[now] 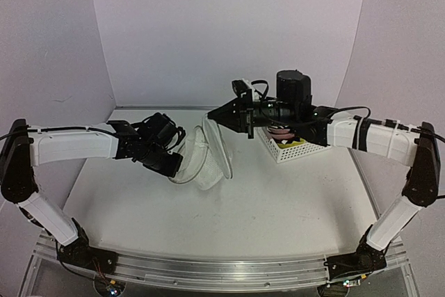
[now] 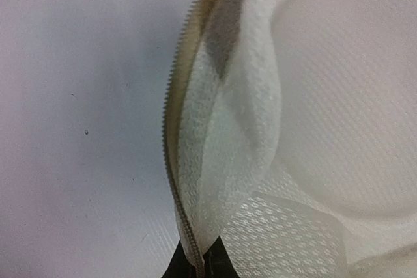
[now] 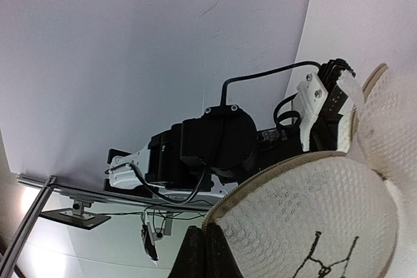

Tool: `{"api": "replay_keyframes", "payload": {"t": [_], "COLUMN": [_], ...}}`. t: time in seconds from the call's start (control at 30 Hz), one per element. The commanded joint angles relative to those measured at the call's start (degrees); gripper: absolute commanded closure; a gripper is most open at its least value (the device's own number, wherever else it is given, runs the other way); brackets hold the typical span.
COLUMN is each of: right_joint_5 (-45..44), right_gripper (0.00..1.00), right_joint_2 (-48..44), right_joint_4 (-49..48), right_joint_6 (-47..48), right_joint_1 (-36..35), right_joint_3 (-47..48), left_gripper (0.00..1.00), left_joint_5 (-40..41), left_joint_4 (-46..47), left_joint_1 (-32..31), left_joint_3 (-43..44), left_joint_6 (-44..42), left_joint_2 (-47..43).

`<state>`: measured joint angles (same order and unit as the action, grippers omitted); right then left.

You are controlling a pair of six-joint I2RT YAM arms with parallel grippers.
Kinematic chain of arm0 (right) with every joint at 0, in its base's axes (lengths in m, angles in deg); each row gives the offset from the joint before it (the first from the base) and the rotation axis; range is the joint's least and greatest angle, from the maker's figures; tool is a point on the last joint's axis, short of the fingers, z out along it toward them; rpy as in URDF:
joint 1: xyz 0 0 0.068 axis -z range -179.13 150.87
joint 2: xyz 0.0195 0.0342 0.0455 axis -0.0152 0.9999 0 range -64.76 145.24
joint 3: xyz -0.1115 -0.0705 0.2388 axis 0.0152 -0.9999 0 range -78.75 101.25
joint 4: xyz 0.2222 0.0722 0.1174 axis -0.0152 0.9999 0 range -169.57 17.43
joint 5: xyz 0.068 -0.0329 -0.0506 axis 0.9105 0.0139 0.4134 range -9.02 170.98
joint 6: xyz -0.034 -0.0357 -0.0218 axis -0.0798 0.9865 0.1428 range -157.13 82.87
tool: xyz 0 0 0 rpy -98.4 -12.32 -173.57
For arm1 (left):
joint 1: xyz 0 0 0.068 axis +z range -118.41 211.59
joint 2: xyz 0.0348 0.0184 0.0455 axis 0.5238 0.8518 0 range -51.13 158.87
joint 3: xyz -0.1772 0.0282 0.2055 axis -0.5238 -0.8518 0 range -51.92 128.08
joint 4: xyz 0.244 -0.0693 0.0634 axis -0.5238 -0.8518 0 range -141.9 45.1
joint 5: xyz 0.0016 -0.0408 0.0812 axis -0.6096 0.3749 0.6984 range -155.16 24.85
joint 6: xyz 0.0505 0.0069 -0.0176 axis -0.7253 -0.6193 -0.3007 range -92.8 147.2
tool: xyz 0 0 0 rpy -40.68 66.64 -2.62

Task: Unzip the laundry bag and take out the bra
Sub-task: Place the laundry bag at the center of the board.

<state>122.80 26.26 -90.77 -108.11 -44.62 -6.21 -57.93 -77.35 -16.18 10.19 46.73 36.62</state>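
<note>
The laundry bag (image 1: 206, 159), a round white mesh pouch, hangs above the table between both grippers with its zipper open. My left gripper (image 1: 174, 163) is shut on the bag's zipper edge (image 2: 173, 128), with mesh folds beside it; its fingertips (image 2: 215, 266) show at the bottom of the left wrist view. My right gripper (image 1: 212, 117) is shut on the rim of the round lid (image 3: 313, 226), which bears a black pictogram (image 3: 326, 260). A smooth white curved surface (image 2: 345, 96) lies inside the bag; I cannot tell whether it is the bra.
A white perforated plastic basket (image 1: 290, 149) holding something pink stands at the back right, under my right arm. My left arm (image 3: 208, 151) shows in the right wrist view. White walls enclose the table on three sides.
</note>
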Motion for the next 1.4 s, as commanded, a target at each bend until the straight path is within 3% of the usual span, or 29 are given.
{"api": "replay_keyframes", "payload": {"t": [0.0,0.27,0.5,0.97,1.13,1.37], "right_joint_5": [0.9,0.5,-1.8,-12.0,-15.4,-20.4], "right_gripper": [1.0,1.0,1.0,1.0,1.0,1.0], "right_joint_2": [3.5,6.0,2.5,-8.0,-10.1,-9.7], "right_joint_4": [-12.2,-15.9,-15.2,1.1,3.1,6.5], "right_joint_6": [-6.8,-8.9,-6.8,5.2,4.8,2.1], "right_joint_1": [-3.9,-7.3,-7.6,-5.3,-4.3,-4.2], "right_joint_3": [1.1,6.0,2.9,-8.0,-11.5,-11.2], "left_gripper": [1.0,1.0,1.0,1.0,1.0,1.0], "left_joint_5": [-0.5,1.3,2.2,-4.7,-11.6,-13.4], "left_joint_4": [3.6,5.1,5.4,11.3,17.3,22.1], "left_joint_1": [-0.7,-1.5,-1.5,-1.5,-1.6,-3.5], "left_joint_3": [1.9,4.4,5.9,-0.6,-5.5,-10.8], "left_joint_6": [1.6,2.7,4.1,5.8,5.4,4.8], "left_joint_2": [2.0,7.3,9.3,-3.1,-7.7,-10.5]}}
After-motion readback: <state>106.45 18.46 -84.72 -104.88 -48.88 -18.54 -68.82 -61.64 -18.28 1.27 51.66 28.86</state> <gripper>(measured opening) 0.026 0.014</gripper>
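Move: The middle of the board, where the held bag is to go, lies about 8 cm ahead of the left hand, 13 cm to its right and 12 cm below; from the right hand, some 10 cm ahead, 2 cm right and 33 cm below. The bag's body hangs roughly 3 cm ahead, 8 cm right and 3 cm below the left hand. From the right hand, the lid's middle is about 3 cm back, 2 cm right and 8 cm down, and the basket some 20 cm ahead and 28 cm right. Both hands keep their pinch, the left on the zipped rim of the bag's mouth, the right on the lid's edge. The left sinks about 4 cm while drifting right, then rises 7 cm and eases back, fingertips swinging some 20 degrees to the right. The right goes left and back about 5 cm with a short dip and rise, then swings right 8 cm and down 7 cm, turning slightly clockwise. ##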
